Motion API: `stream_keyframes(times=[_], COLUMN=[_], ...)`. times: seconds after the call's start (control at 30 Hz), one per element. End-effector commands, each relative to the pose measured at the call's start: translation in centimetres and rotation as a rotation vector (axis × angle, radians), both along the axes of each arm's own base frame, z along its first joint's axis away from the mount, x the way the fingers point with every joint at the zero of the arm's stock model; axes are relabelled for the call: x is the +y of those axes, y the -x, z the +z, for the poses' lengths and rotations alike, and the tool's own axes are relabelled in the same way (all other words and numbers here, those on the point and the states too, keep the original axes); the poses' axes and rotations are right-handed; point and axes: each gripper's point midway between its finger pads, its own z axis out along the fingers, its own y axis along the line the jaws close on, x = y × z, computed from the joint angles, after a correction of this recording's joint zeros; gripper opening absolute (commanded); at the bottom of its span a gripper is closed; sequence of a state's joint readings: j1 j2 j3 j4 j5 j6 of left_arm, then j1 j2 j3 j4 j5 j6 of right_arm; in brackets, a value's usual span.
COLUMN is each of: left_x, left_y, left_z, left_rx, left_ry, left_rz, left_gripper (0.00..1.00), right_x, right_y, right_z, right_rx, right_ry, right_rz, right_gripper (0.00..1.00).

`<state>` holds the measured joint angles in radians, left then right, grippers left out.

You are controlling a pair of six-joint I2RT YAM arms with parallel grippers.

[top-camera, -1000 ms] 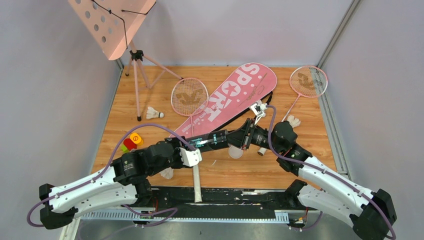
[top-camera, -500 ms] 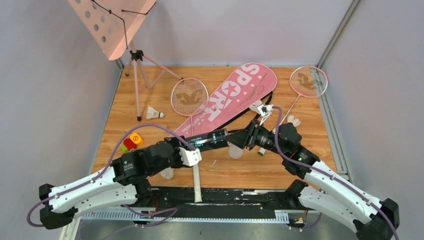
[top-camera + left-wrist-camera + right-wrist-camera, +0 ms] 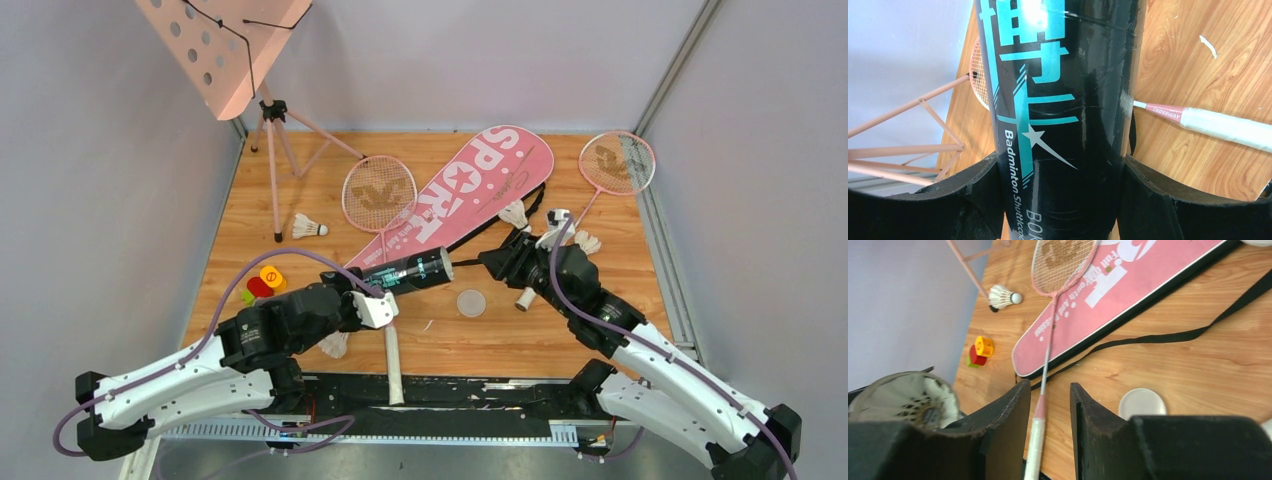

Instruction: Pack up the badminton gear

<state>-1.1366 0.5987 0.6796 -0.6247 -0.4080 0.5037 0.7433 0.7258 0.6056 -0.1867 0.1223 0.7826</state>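
Note:
My left gripper [image 3: 374, 288] [image 3: 1060, 175] is shut on the black tube [image 3: 412, 271] [image 3: 1063, 95], held level above the table with its mouth toward the right arm. A white shuttlecock [image 3: 908, 400] sits inside that mouth. My right gripper [image 3: 488, 260] [image 3: 1050, 390] is open and empty, a short way right of the mouth. One pink racket [image 3: 380, 195] lies with its handle [image 3: 1035, 440] under the left gripper; the other racket [image 3: 618, 162] lies at the far right. The pink bag [image 3: 460, 195] [image 3: 1128, 285] lies diagonally between them. Loose shuttlecocks [image 3: 310, 227] [image 3: 514, 213] [image 3: 587, 241] rest on the table.
The tube's round lid [image 3: 471, 302] [image 3: 1142, 402] lies on the wood below the right gripper. A pink music stand [image 3: 225, 45] stands at the far left on tripod legs [image 3: 908, 150]. Small coloured blocks [image 3: 262, 283] [image 3: 979, 351] sit near the left edge. Another shuttlecock [image 3: 333, 345] lies by the left arm.
My right gripper has opened and drawn back to the right from the tube's mouth, leaving a shuttlecock in it. The left arm has kept hold of the tube, shifting it slightly.

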Motion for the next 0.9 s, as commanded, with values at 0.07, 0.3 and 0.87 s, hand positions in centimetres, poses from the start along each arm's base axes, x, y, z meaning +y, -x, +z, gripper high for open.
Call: stream_keyframes(times=[0.07,0.3,0.87], left_x=[-0.3,-0.4,-0.9], left_y=[-0.6,-0.6,-0.1], left_z=[2.0,2.2,2.1], left_rx=[-0.047,-0.047,-0.034], left_ry=[0.075,0.081,0.099], left_rz=[0.021,0.019,-0.015], left_gripper=[0.43,0.43,0.43], right_x=[0.5,-4.1,-22.9], right_y=[-1.1,-5.9,-14.9], right_z=[2.9,1.0,-4.8], right_rx=[-0.103,-0.045,0.313], right_ry=[0.057,0.165,0.442], right_rz=[0.031,-0.237,-0.522], right_gripper=[0.40,0.52,0.62])
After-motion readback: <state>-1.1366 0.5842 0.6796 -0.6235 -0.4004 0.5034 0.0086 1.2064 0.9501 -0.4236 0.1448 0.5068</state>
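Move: The shuttlecock lying beside the right racket is about 13 cm ahead of the right hand, 25 cm to its right and some 17 cm below. The right racket's grip lies roughly 6 cm ahead and 12 cm right, the strap shuttlecock 23 cm ahead and 6 cm right, both also on the table; the tube mouth is 12 cm left and 5 cm back, near hand height. From the left hand that first shuttlecock is about 18 cm ahead and 56 cm right. Towards the shuttlecock beside the right racket the empty right hand swings away from the tube, easing forward at first, then sweeping fast to the right: about 21 cm right, 13 cm forward and a little down. It turns some 35 degrees clockwise, tips and rolls further downward, and opens its fingers wider, touching nothing at the end. The left hand keeps the tube gripped and still. ##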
